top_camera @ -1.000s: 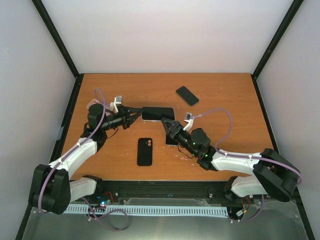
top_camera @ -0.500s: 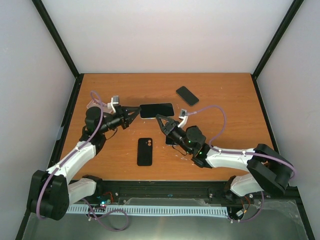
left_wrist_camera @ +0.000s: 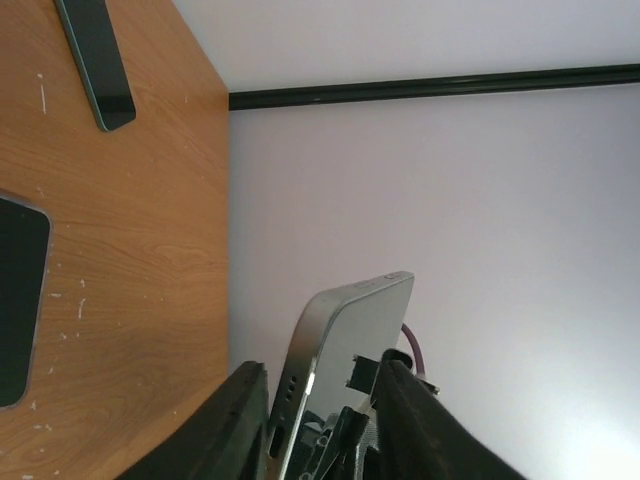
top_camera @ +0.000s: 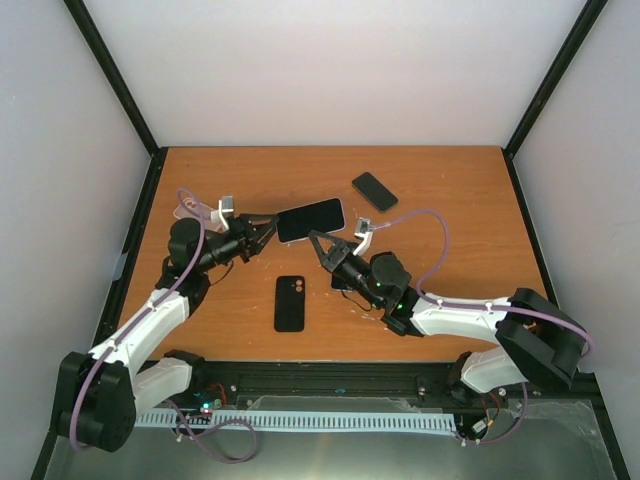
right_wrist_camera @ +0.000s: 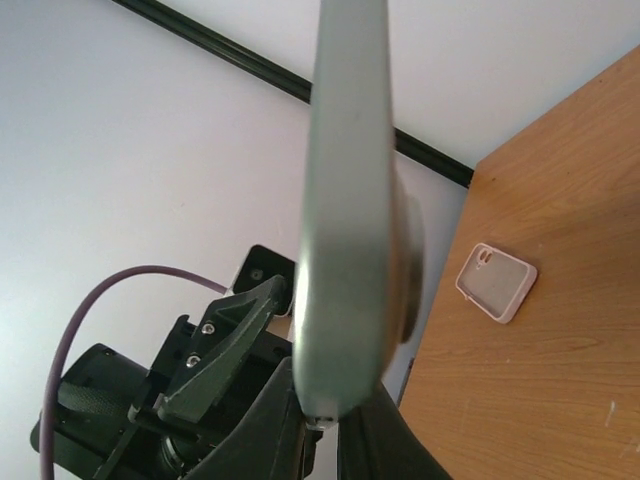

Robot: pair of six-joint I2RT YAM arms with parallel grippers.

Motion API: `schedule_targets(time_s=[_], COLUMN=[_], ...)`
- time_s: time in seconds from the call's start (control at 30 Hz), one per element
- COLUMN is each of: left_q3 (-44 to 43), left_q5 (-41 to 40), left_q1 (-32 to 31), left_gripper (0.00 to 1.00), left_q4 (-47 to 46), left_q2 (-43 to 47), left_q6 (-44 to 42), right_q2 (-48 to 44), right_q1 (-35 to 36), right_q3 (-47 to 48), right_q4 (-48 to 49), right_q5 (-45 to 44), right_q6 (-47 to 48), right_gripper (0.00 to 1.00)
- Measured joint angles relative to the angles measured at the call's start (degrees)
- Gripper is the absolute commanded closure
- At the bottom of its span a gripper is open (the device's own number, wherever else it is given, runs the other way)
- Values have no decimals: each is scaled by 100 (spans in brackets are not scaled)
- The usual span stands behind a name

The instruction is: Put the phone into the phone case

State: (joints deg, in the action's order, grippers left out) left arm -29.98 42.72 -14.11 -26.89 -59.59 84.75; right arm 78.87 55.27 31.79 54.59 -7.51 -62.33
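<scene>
A silver phone hangs above the table between both arms. My right gripper is shut on its near edge; in the right wrist view the phone rises edge-on from the right gripper. My left gripper stands open around the phone's left end. In the left wrist view the phone sits between the spread fingers of the left gripper, with a gap on its face side. The pale pink phone case lies at the table's left, behind the left arm; it also shows as the case lying flat, open side up.
A black phone lies at the back right, seen too as the phone. Another black phone-shaped slab lies near the front middle. A dark flat thing is partly hidden under the right arm. Walls enclose the wooden table.
The right gripper has closed on the phone's near edge. The left jaws have opened around its left end. The phone has risen slightly and tilted, right end up.
</scene>
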Motion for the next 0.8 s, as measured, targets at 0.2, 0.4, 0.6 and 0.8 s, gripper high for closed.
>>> schedule_targets(time_s=[0.2,0.4,0.6,0.8], left_q3=[24,-118,-621,-385], left_q5=[-28,-190,-721,-901], left_q1=[-4,-7,-4,103], left_gripper=[30,5,1,0], left_q4=[319,1268,2658,3366], left_q2=[170,382,437,306], left_q6=[-240,-997,-2194,-2999], right_q2=[-48,-551,-1462,-1862], right_q1=[0,-11,-24,-55], right_q3=[-7,-11,332,807], right_q4=[-363,-1493,-3547,-5261], right_q5=[-42,7,201,437], right_q6=[142,629,1519,2352], right_gripper=[96,95,94,94])
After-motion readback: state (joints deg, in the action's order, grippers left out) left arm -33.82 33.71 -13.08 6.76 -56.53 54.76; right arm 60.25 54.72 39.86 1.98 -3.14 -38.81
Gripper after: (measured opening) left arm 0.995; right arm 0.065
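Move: Off the left hand's fingertips hangs the held phone, its middle about 7 cm to the right at hand height; the black phone case lies some 11 cm back and 25 cm below, level sideways. From the right hand, which already pinches the held phone, that case is about 8 cm back, 7 cm left and 25 cm down; the phone on the table lies about 3 cm ahead and 9 cm right, equally low. Opening from partly parted to fully wide, the left fingers leave the phone to the right hand; the left hand then sinks about 7 cm and shifts 3 cm left, fingers dipping towards the black case. The right hand keeps its pinch, drawing the phone back, right and down by some 3 cm each way and rolling about 35 degrees so its fingers point downward. ##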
